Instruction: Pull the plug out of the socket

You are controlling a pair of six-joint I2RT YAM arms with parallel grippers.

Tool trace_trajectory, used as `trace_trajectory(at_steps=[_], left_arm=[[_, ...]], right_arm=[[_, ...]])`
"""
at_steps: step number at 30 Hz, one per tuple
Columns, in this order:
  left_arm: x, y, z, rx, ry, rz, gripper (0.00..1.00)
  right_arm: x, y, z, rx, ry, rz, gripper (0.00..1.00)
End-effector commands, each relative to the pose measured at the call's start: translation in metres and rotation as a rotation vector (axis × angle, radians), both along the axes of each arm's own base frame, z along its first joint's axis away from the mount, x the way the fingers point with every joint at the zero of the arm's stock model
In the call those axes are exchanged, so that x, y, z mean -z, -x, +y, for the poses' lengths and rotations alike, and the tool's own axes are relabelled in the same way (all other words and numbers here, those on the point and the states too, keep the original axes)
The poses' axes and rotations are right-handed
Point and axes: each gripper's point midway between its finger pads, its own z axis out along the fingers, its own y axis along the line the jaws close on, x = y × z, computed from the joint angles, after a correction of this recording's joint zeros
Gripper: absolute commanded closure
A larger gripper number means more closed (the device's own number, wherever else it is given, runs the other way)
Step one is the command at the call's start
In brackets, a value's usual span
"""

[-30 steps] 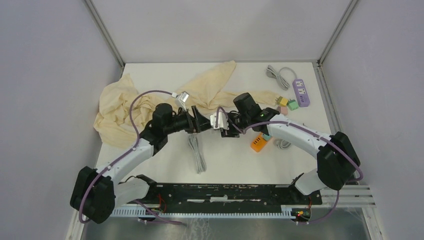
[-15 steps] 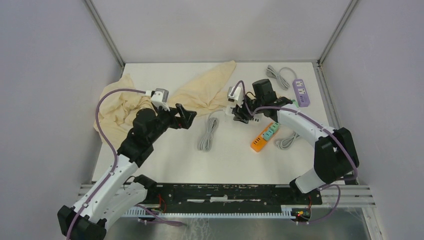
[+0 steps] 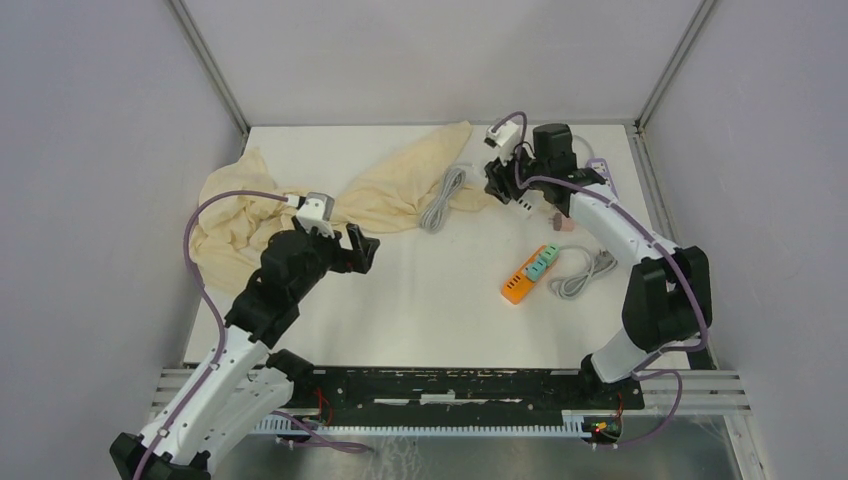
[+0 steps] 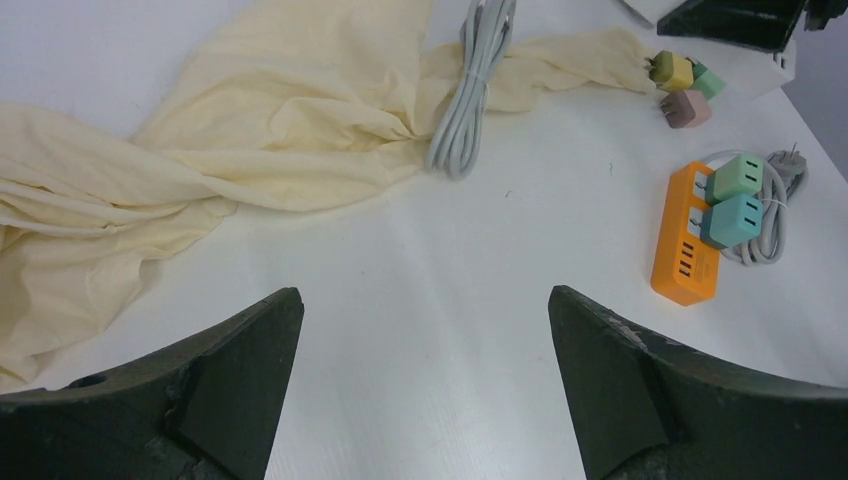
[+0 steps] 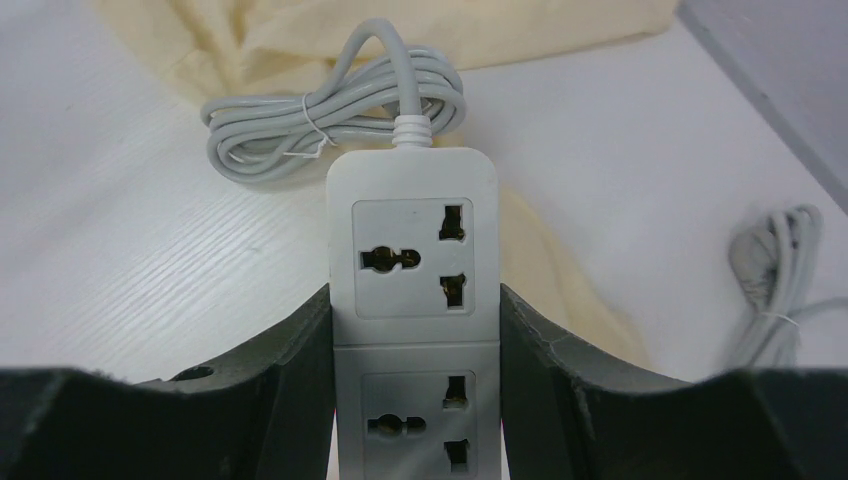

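Observation:
My right gripper (image 5: 415,385) is shut on a white socket strip (image 5: 415,250), its fingers pressed on the strip's two long sides. The two outlets that show are empty. From above, the right gripper (image 3: 508,190) holds the strip (image 3: 523,204) at the far right. Its bundled grey cord (image 3: 440,200) lies on the cloth. My left gripper (image 3: 356,248) hovers open and empty over bare table, left of centre. An orange socket strip (image 4: 683,255) carries a teal plug (image 4: 738,218) and a green plug (image 4: 738,175).
A crumpled cream cloth (image 3: 250,215) covers the far left and reaches the middle. Loose yellow (image 4: 672,70) and pink (image 4: 685,108) plugs lie near the cloth's right tip. The orange strip's grey cord (image 3: 583,272) lies coiled on its right.
My left gripper opened and drew back to the left, away from the white strip. My right gripper carried that strip to the far right, dragging its cord bundle onto the cloth.

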Motion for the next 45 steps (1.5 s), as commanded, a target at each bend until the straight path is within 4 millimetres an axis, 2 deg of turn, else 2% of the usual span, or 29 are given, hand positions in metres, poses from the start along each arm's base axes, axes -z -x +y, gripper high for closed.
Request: trace_trajectory(at_steps=[1,3,6,11,15,19,21,23,28,31,33,35,38,41,45], left_arm=[[-0.009,-0.001,0.012,-0.03,-0.037,-0.058,0.02],[-0.011,0.0,0.013,-0.039,-0.035,-0.066,0.02],[-0.011,0.0,0.015,-0.048,-0.038,-0.069,0.02],[-0.01,-0.001,0.017,-0.056,-0.045,-0.064,0.02],[-0.009,-0.001,0.017,-0.055,-0.046,-0.062,0.02],[-0.007,-0.002,0.016,-0.05,-0.05,-0.054,0.02],[-0.006,-0.002,0.015,-0.046,-0.05,-0.049,0.02],[-0.007,-0.001,0.013,-0.039,-0.047,-0.05,0.02],[-0.009,0.0,0.011,-0.021,-0.038,-0.059,0.02],[-0.011,0.002,0.008,-0.003,-0.026,-0.066,0.01],[-0.012,0.003,0.005,0.016,-0.017,-0.073,0.01],[-0.014,0.005,0.0,0.045,-0.004,-0.082,0.01],[-0.013,0.008,-0.011,0.099,0.024,-0.076,0.01],[-0.011,0.012,-0.023,0.166,0.056,-0.06,0.01],[-0.007,0.022,-0.048,0.304,0.122,-0.033,0.01]], right_arm=[[-0.028,-0.07,-0.043,0.383,-0.128,-0.082,1.0],[-0.008,-0.093,-0.068,0.587,-0.142,-0.053,1.0],[0.015,-0.114,-0.089,0.795,-0.155,-0.019,0.98],[0.057,-0.122,-0.091,0.844,-0.139,0.058,0.96],[0.081,-0.123,-0.098,0.87,-0.089,0.1,0.78],[0.098,-0.122,-0.1,0.844,-0.06,0.149,0.54],[0.094,-0.121,-0.099,0.817,-0.06,0.152,0.36],[0.08,-0.121,-0.097,0.793,-0.069,0.137,0.25],[0.041,-0.115,-0.095,0.724,-0.098,0.094,0.19],[0.018,-0.101,-0.087,0.605,-0.112,0.085,0.18],[0.0,-0.082,-0.075,0.445,-0.119,0.099,0.18],[-0.021,-0.051,-0.059,0.226,-0.154,0.134,0.18],[-0.051,-0.008,-0.05,0.006,-0.212,0.134,0.18],[-0.071,0.022,-0.053,-0.062,-0.229,0.094,0.16],[-0.08,0.06,-0.05,-0.123,-0.275,0.07,0.13]])
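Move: The right hand still holds the white power strip; the clear spot for it, partly on the cloth's right end, lies about 10 cm ahead, 9 cm right and 14 cm below. Beyond that spot to the right, the yellow plug is 9 cm ahead and 19 right of the hand, the pink plug 4 ahead and 18 right. The orange strip is some 10 cm back and 7 right. From the left hand the spot is roughly 26 cm ahead, 37 right and 18 below. Keeping its pinch on the white strip, the right hand lowers it about 12 cm while carrying it 10 forward and 10 right, turning some 45 degrees clockwise, then opens and lets go left of the plugs. Empty, it rises about 19 cm, drawing back and untwisting counter-clockwise. Late on, the left hand drifts slightly right. ##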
